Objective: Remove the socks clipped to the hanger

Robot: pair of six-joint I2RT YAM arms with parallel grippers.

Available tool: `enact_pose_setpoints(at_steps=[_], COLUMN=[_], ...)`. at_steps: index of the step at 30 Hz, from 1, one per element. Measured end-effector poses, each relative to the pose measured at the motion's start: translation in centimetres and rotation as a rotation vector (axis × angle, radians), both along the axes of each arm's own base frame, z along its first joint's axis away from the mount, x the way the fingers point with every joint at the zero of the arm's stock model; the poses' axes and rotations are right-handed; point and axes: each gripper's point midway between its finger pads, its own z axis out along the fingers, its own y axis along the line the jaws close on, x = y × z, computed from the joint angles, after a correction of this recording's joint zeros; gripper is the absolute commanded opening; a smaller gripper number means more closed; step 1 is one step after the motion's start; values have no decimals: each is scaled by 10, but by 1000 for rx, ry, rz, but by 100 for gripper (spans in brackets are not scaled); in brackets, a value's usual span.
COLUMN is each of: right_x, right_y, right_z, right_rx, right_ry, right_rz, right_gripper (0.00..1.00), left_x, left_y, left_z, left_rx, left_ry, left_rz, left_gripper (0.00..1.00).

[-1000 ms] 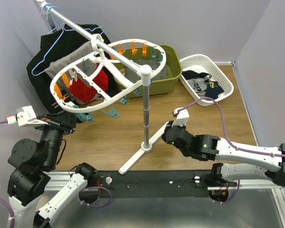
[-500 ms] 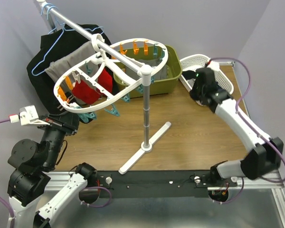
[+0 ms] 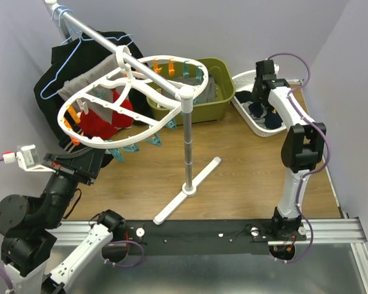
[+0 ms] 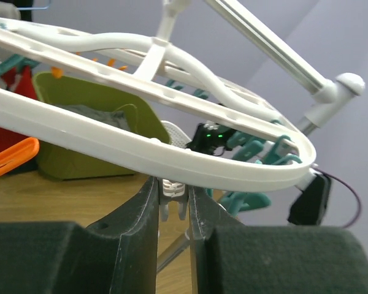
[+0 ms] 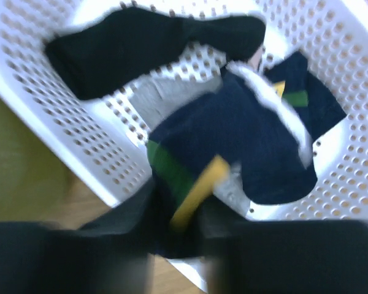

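The hanger (image 3: 135, 142) is a white oval lattice hung from the rail, ringed with orange and teal pegs. Red socks (image 3: 101, 119) hang clipped under its left side. My left gripper (image 3: 104, 158) is under the hanger's near rim (image 4: 172, 162). Its fingers are shut on a small whitish peg (image 4: 173, 190) below that rim. My right gripper (image 3: 257, 105) reaches down into the white basket (image 3: 276, 131). A navy sock (image 5: 251, 141) with green and yellow stripes runs between its fingers (image 5: 181, 226). They are opening to let it go.
The white basket (image 5: 80, 141) also holds a black sock (image 5: 141, 43) and a grey one. An olive-green bin (image 3: 221, 101) sits behind the drying stand's pole (image 3: 188, 147). A black garment (image 3: 49, 86), a grey cloth and a light-blue wire hanger (image 3: 55, 67) hang at the back left.
The right arm swung from the middle of the table to the white basket at the back right. The hanger tilted and shifted left, and the left arm moved with it.
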Motion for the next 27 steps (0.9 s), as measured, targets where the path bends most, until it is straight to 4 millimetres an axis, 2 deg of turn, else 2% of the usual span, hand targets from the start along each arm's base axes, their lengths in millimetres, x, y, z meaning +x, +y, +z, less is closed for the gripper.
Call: enact_pose_setpoints(at_steps=[2,5,7,9,14,16,18,22,27], right_x=[-4,-15,-22,-39,-84,-109,-144,-196,-258], right_y=[-1,-1,0,1,7,19,44,93,131], right_z=[-18,-28,-27,-25,-17,-12,-7,3,15], right_rx=[-3,4,14,24,41,53,74,111,159], right_ry=[62,114,118,133,149,141,133,113,100], right_rz=[2,5,7,10,20,44,102,235,363], right_gripper=[68,79,80,81,83,83,83,83,84], left_x=[-7,-22,-34,-45,-54,-54,-52,-55,-59], left_y=[-3,-5,-6,-7,-14,-19,-24,-29,-32], left_z=[5,14,22,30,38,36,32,33,41], left_rx=[-4,-12,-23,-36,-44,-43,-38,-35,-50], left_ry=[-29,-86,-134,-180,-235,-236,-229,-241,-285], left_rz=[-32,-85,-122,-150,-211,-231,-254,-284,-309], left_gripper=[0,0,0,0,0,0,0,0,0])
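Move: The basket's middle lies about 3 cm ahead of my right hand, 5 cm right and 8 cm below; in it are the black sock, some 6 cm ahead and 4 cm left, and a navy sock about 1 cm ahead and 8 cm right. For my left hand, the hanger's middle is roughly 18 cm ahead, 9 cm right and 5 cm above; the nearest orange clip is 6 cm ahead, 11 cm left and level, a red sock 12 cm ahead, 8 cm left and 10 cm below. I open my right fingers wide over the basket, tipping and dipping about 3 cm to let go of the navy sock, then sweep back some 25 cm and left towards the hanger, rising again. My left hand keeps its grip on a pale clip under the hanger's rim and draws it back about 6 cm, a little up and right, fingers tipping up and turning clockwise. ##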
